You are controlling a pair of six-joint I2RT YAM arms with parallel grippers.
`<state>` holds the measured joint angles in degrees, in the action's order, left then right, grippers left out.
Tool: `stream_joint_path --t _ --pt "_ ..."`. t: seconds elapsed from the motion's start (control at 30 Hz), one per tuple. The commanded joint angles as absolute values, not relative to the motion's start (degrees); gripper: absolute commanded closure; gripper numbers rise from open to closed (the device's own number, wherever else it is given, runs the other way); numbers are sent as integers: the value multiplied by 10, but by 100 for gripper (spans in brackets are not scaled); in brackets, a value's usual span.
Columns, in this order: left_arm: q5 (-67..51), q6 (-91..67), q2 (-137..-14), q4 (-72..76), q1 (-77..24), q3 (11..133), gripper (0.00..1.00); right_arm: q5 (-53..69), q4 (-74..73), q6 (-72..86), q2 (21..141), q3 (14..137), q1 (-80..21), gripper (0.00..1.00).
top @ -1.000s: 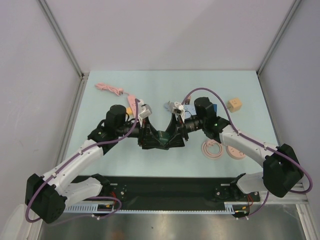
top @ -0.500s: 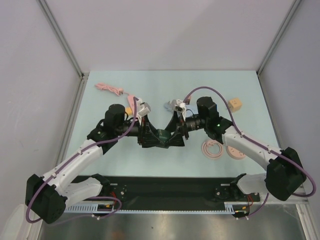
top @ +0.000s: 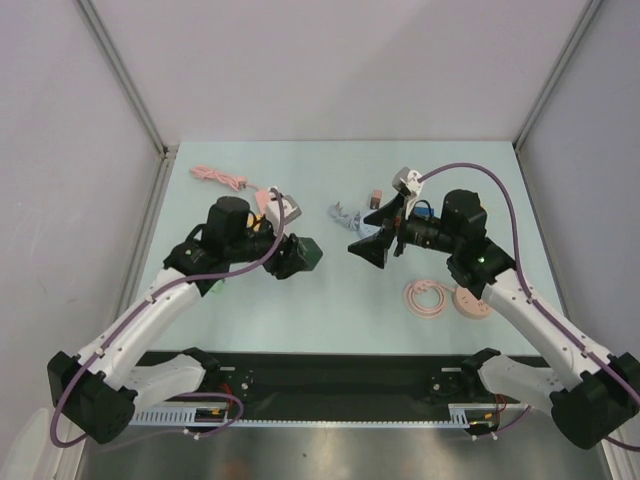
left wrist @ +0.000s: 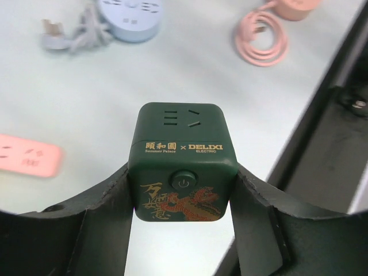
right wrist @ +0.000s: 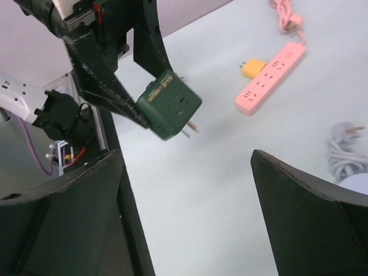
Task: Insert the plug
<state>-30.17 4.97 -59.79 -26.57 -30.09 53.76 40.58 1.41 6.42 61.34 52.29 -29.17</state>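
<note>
The plug is a dark green cube adapter point(top: 306, 255) with a gold dragon print and a power button point(left wrist: 183, 169). My left gripper point(left wrist: 183, 179) is shut on its two sides and holds it above the table. In the right wrist view the cube point(right wrist: 169, 103) hangs tilted, its metal prongs point(right wrist: 188, 129) pointing down and to the right. My right gripper point(top: 368, 248) stands wide open, apart from the cube on its left, with nothing between its fingers point(right wrist: 187, 158). A pink power strip point(right wrist: 270, 77) lies flat on the table with a yellow plug point(right wrist: 253, 68) beside it.
A pale blue round socket point(left wrist: 129, 11) with its bundled cable point(top: 345, 212) lies mid-table. A pink coiled cable point(top: 428, 297) and a pink disc point(top: 472, 303) sit near the right arm. The pink strip's cord point(top: 220, 178) runs to the back left. The black rail point(top: 330, 380) lines the near edge.
Both grippers were on the green cube at the centre. My right gripper has opened, let go and drawn back to the right. The left gripper keeps the cube and has shifted slightly left.
</note>
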Motion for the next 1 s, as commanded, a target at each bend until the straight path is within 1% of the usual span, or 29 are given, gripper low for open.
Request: stream_joint_path --t 0.0,0.07,0.13,0.17,0.27,0.37,0.47,0.53,0.57,0.6,0.63,0.67,0.73,0.77,0.83,0.93,0.97 --pt "-208 128 -626 -318 -291 605 100 341 -23 62 578 528 -291 0" --pt "-190 135 -637 -330 -282 623 100 331 -23 59 568 519 -291 0" --pt "-150 126 -658 -331 -266 634 100 294 -15 67 557 500 -291 0" --pt "-141 110 -666 -330 -258 645 100 250 -15 73 557 497 -291 0" --pt "-110 50 -693 -315 -229 659 100 182 -30 110 569 494 -291 0" --pt "-85 10 -712 -291 -222 663 100 57 -49 164 590 502 -288 4" --pt "-85 4 -719 -275 -222 663 100 42 -94 205 630 534 -272 8" --pt "-49 -18 -716 -260 -222 658 100 28 -108 216 662 543 -259 10" --pt "-41 -42 -713 -252 -222 652 100 0 -110 223 673 543 -253 16" --pt "-36 -56 -713 -240 -222 650 100 0 -106 233 684 542 -237 22" --pt "-37 -84 -713 -236 -222 647 100 -15 -101 246 709 541 -226 38" --pt "-36 -100 -713 -234 -223 646 100 -10 -94 248 722 541 -217 44" --pt "-40 -126 -722 -233 -222 646 100 4 -81 243 756 555 -197 51" --pt "-49 -134 -726 -233 -222 646 100 28 -84 229 797 569 -195 54" --pt "-44 -148 -739 -239 -222 646 100 31 -110 215 833 619 -196 55" --pt "32 -183 -740 -256 -220 641 100 11 -116 196 884 649 -196 56" --pt "44 -193 -737 -257 -217 636 100 -17 -112 193 891 652 -195 58"
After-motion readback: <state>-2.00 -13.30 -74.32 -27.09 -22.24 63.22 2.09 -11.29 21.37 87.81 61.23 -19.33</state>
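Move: The left hand, already holding the green adaptor, has the pink power strip's middle roughly 28 cm ahead, 12 cm left and 20 cm below; a yellow plug sits about 26 cm ahead and 16 cm left. From the empty right hand the round blue socket is some 22 cm ahead, 6 cm right and 28 cm down. The blue cube adaptor lies about 25 cm ahead and 18 cm right, the brown plug 30 cm ahead and 6 cm right. Still pinching the green adaptor, the left hand carries it forward about 11 cm and some 7 cm left towards the pink strip's near end, sinking slightly while turning about 40 degrees counter-clockwise. After hanging briefly, the empty right hand drops and reaches forward, each about 16 cm, and 10 cm right towards the round blue socket, swinging clockwise, tipping down and narrowing its wide-open fingers to under half. ##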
